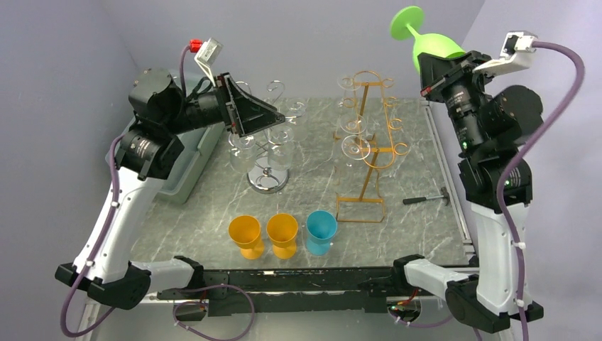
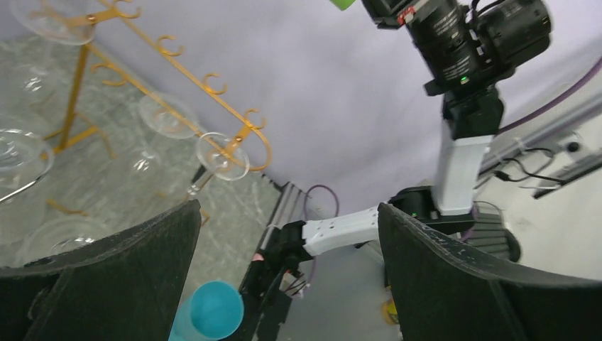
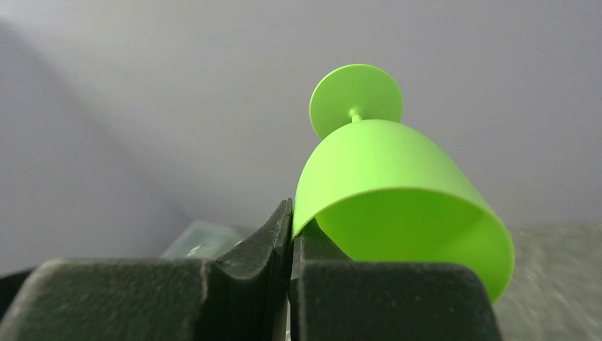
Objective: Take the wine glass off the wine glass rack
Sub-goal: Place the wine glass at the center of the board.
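Note:
A lime green wine glass (image 1: pixel 426 39) (image 3: pixel 383 185) is held high above the table's back right corner, foot pointing up and away. My right gripper (image 1: pixel 444 64) (image 3: pixel 292 220) is shut on its rim. The gold wire rack (image 1: pixel 369 142) (image 2: pixel 142 89) stands right of centre with clear wine glasses (image 1: pixel 353 145) (image 2: pixel 222 156) hanging on it. A chrome tree rack (image 1: pixel 267 177) with more clear glasses stands left of centre. My left gripper (image 1: pixel 266 117) (image 2: pixel 287 213) hovers open beside the chrome rack's top, nothing between its fingers.
Two orange cups (image 1: pixel 245 234) (image 1: pixel 282 233) and a teal cup (image 1: pixel 321 231) (image 2: pixel 209 310) stand in a row near the front edge. A small hammer-like tool (image 1: pixel 426 199) lies at the right. A grey bin (image 1: pixel 188 167) sits at the table's left side.

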Controlling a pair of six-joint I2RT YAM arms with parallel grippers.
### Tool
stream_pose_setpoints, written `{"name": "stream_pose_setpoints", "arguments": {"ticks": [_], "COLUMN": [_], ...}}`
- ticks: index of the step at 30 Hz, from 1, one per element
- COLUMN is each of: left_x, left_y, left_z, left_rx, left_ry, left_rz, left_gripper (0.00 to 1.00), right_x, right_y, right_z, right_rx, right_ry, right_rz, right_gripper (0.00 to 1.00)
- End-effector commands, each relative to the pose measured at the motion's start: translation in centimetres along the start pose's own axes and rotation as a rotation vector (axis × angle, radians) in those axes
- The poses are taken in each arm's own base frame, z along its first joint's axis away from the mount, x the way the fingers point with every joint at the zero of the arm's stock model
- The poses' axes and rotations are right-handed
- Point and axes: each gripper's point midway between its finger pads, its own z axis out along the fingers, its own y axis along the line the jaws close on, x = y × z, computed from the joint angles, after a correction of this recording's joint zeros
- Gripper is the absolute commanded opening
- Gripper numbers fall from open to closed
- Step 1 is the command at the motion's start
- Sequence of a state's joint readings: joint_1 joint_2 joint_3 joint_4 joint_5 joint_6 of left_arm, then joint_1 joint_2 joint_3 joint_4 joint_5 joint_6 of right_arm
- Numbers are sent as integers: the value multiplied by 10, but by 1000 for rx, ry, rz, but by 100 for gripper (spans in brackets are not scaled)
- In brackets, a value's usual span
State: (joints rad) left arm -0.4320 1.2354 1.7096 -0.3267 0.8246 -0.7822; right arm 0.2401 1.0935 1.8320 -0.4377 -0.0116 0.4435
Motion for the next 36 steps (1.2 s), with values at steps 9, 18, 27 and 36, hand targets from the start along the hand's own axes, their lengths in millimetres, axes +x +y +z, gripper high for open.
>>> {"name": "stream_pose_setpoints", "arguments": {"ticks": [9, 18, 27, 36], "left_x": [4, 14, 25, 32], "left_y": [17, 32, 43, 50], "left_z": [-33, -46, -56, -59], "left_rx": [-232, -332, -383, -407], "left_ry": [-12, 11, 27, 48], "left_rz": [172, 207, 223, 224], "left_gripper": [99, 99, 99, 99], "right_x": [10, 80, 196, 282], "right_y": [-147, -240, -315, -351], "right_z": [-8, -6, -10, -10], "right_rx": [782, 918, 966, 990], "right_ry": [25, 296, 614, 821], "right_rz": [-191, -108, 56, 151], "right_gripper": [0, 0, 0, 0]}}
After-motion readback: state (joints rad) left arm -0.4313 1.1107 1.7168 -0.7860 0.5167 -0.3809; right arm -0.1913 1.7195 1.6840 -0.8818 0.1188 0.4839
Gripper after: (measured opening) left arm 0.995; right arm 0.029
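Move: The green wine glass is already in the right hand, pinched at its rim. The open strip of board beside the orange rack lies about 17 cm ahead, 20 cm to the right and nearly 60 cm below that hand. The orange rack's middle is some 14 cm ahead, 2 cm right and 40 cm down; the hammer about 3 cm ahead, 22 cm right, at board height; the blue cup roughly 12 cm back, 15 cm left, 52 cm down. From the left hand the strip is about 24 cm ahead, 45 cm right, 51 cm down. Swinging right, forward and down, then plunging ever more steeply, the right arm carries the glass to the orange rack's right side, sinking nearly 40 cm in all. Its fingers tip down some 70 degrees, turning clockwise as well, and keep their pinch on the rim. The left hand, empty and open, eases down and left about 5 cm each way, its fingers dipping. ##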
